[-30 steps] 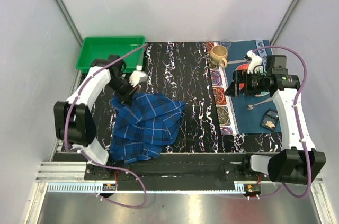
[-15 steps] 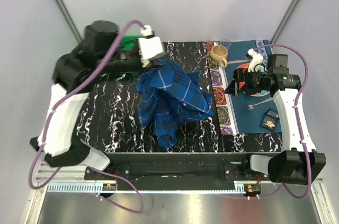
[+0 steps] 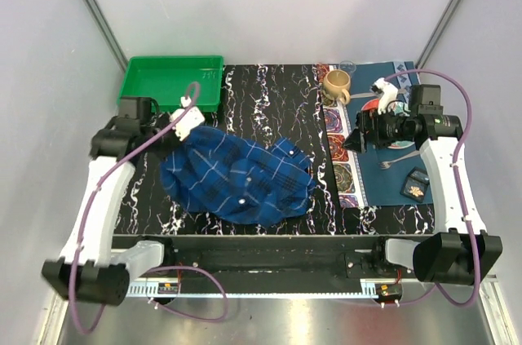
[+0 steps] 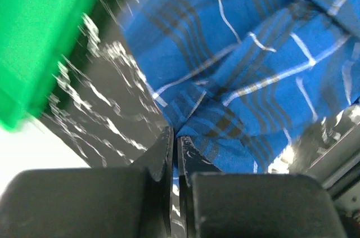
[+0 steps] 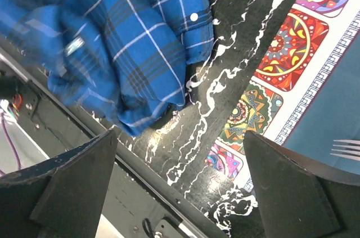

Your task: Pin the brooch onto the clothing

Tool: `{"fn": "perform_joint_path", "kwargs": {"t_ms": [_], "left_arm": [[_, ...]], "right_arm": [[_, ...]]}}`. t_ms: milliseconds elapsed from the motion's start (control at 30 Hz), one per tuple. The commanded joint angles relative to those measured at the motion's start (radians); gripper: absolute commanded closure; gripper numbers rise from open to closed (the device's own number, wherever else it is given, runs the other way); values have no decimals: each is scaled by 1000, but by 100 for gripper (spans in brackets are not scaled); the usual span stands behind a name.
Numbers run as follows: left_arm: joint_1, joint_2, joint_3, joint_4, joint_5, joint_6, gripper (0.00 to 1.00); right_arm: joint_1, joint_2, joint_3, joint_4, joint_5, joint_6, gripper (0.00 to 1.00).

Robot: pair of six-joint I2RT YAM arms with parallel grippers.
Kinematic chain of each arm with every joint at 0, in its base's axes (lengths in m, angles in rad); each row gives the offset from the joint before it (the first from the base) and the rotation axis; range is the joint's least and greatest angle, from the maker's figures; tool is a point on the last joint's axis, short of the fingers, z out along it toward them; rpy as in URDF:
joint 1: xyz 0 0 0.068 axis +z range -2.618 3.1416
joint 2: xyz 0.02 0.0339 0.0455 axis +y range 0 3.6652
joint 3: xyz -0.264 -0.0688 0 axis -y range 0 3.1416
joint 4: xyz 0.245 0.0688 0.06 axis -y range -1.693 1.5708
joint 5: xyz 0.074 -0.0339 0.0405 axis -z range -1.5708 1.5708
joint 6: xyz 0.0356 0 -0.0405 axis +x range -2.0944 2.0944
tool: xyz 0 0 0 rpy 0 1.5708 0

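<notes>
The clothing, a blue plaid shirt, lies spread and rumpled on the black marbled table. My left gripper is at the shirt's far-left edge, shut on a fold of cloth; in the left wrist view the fabric runs into the shut jaws of the gripper. My right gripper hovers open over the patterned mat's left border, right of the shirt. The right wrist view shows this gripper with nothing between its fingers and the shirt with a white button. A small pale gold brooch sits on a dark card on the mat.
A green tray stands at the back left, close to the left gripper. On the blue patterned mat at the right are a tan mug and a fork. The table's front edge runs well in front of the right gripper.
The left arm lifted the shirt high and swung it right, then brought it down and left; the shirt now lies flatter and wider. The right arm has barely moved.
</notes>
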Motion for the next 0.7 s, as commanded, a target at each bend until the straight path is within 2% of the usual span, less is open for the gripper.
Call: {"fn": "perform_joint_path", "kwargs": {"t_ms": [0,100,133,267,333,400,433,467,667], "left_arm": [[130,74,-153,90,-72,255,100],[207,175,-190,101,-83,276,100],[221,200,-186,103,-78,273,100],[274,321,-149,97,-31,203,100],[290,352,-128,80,-8,181,100],[294,381,-121,74,12,155,100],[294,390,-118,69,17,147,100],[294,401,-115,61,26,137,100],[302,401,-97,31,55,101,100]], "right_arm": [[59,-19,-44,-27,-12,-142,0],[200,-19,-90,-19,54,-194,2],[277,-23,-129,19,66,-196,2],[435,-62,-232,163,108,-217,5],[484,-23,-246,173,102,-242,9],[587,12,-266,183,109,-291,14],[633,26,-283,186,163,-303,18],[732,40,-294,199,192,-311,19],[860,158,-311,321,280,-275,24]]}}
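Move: The left hand already pinches the clothing's edge in the air; the bare marble it is going to lies about 9 cm left, 3 cm ahead and 23 cm below, with the green tray's middle some 32 cm ahead and 2 cm left. For the open right hand, the clothing's near right corner is roughly 10 cm back, 14 cm left and 20 cm down; the mug stands 28 cm ahead, 5 cm left, the fork 7 cm ahead, 15 cm right. Keeping its pinch on the clothing's edge, the left hand lowers it some 15 cm and draws it about 9 cm left, fast at first and then easing off, fingers tipping further down. The right hand swings left, down and back, over 20 cm in all, towards the clothing's near right corner, turning about 50 degrees counter-clockwise while its wide-open fingers close slightly; no touch can be made out. ##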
